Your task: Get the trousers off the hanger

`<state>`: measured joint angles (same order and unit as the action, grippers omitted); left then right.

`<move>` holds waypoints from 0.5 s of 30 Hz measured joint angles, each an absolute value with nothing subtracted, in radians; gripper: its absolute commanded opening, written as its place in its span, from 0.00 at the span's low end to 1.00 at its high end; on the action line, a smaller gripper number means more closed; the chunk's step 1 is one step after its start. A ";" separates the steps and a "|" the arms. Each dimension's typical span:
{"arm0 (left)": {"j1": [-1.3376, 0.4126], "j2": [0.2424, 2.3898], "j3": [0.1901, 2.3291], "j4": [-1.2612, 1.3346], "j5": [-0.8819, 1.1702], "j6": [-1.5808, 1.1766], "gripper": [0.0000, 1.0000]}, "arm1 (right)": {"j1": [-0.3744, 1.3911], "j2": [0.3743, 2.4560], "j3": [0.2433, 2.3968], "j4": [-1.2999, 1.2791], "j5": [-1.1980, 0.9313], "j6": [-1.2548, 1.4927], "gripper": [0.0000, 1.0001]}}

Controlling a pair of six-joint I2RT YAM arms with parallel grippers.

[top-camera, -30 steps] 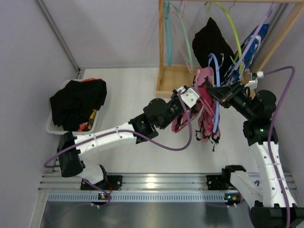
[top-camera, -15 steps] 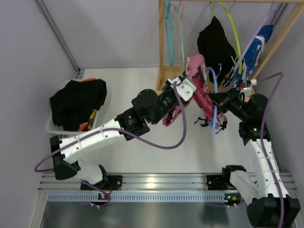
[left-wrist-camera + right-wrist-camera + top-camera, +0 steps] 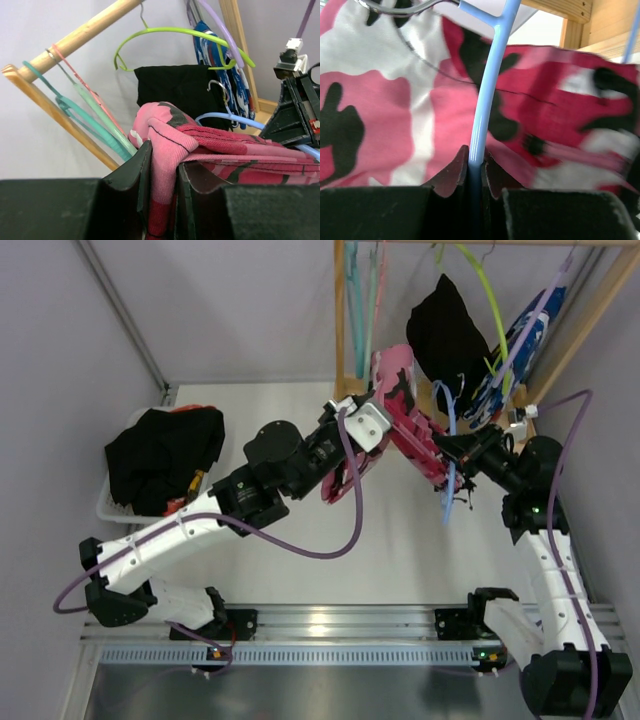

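Note:
The pink-red camouflage trousers (image 3: 402,430) are stretched out between my two grippers, still looped over a light blue hanger (image 3: 447,455). My left gripper (image 3: 378,410) is shut on a fold of the pink cloth (image 3: 165,150), which fills the gap at the left gripper (image 3: 162,172). The right gripper (image 3: 455,448) is shut on the blue hanger's bar (image 3: 487,90); in the right wrist view the bar runs down into the right gripper (image 3: 476,162), with camouflage cloth (image 3: 395,115) behind it. Black trousers (image 3: 445,330) hang on a green hanger, blue-and-white trousers (image 3: 525,350) on a lilac one.
The wooden rack (image 3: 345,340) stands at the back right, with bare teal and pink hangers (image 3: 362,290) on its rail. A white basket (image 3: 110,505) holding black clothes sits at the left by the wall.
My left gripper has pulled the pink trousers left and toward the back, stretching them out from the blue hanger. The right gripper has moved slightly down with the hanger.

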<state>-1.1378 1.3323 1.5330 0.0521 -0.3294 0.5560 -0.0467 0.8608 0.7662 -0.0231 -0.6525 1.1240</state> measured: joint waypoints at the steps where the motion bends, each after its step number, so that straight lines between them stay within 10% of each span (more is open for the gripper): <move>1: -1.136 1.323 1.536 0.041 -0.329 0.553 0.00 | -0.047 0.862 0.766 -0.023 -0.653 1.119 0.00; 15: -1.035 1.121 1.658 0.067 -0.353 0.400 0.00 | -0.049 0.931 0.665 -0.112 -0.583 0.954 0.00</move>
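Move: The pink trousers, already pinched in the left fingers, stretch down to the blue hanger held by the right hand, about 13 cm to the left hand's right, 4 cm ahead and some 19 cm below. From the left hand, the white basket is roughly 50 cm left, 12 cm ahead and 45 cm down. From the right hand, the trousers' middle is about 7 cm left, 1 cm back, 8 cm up; the black garment hangs some 18 cm ahead, 2 cm right, 8 cm up. Keeping its pinch on the pink trousers, the left hand hauls them up and to the robot's left, away from the hanger, about 13 cm each way, drawing slightly back near the end and rolling some 25 degrees so that its left side drops. Against this the right hand keeps its grip on the blue hanger and pulls it down about 9 cm, its fingers tipping some 10 degrees downward, then slows almost to a stop. ##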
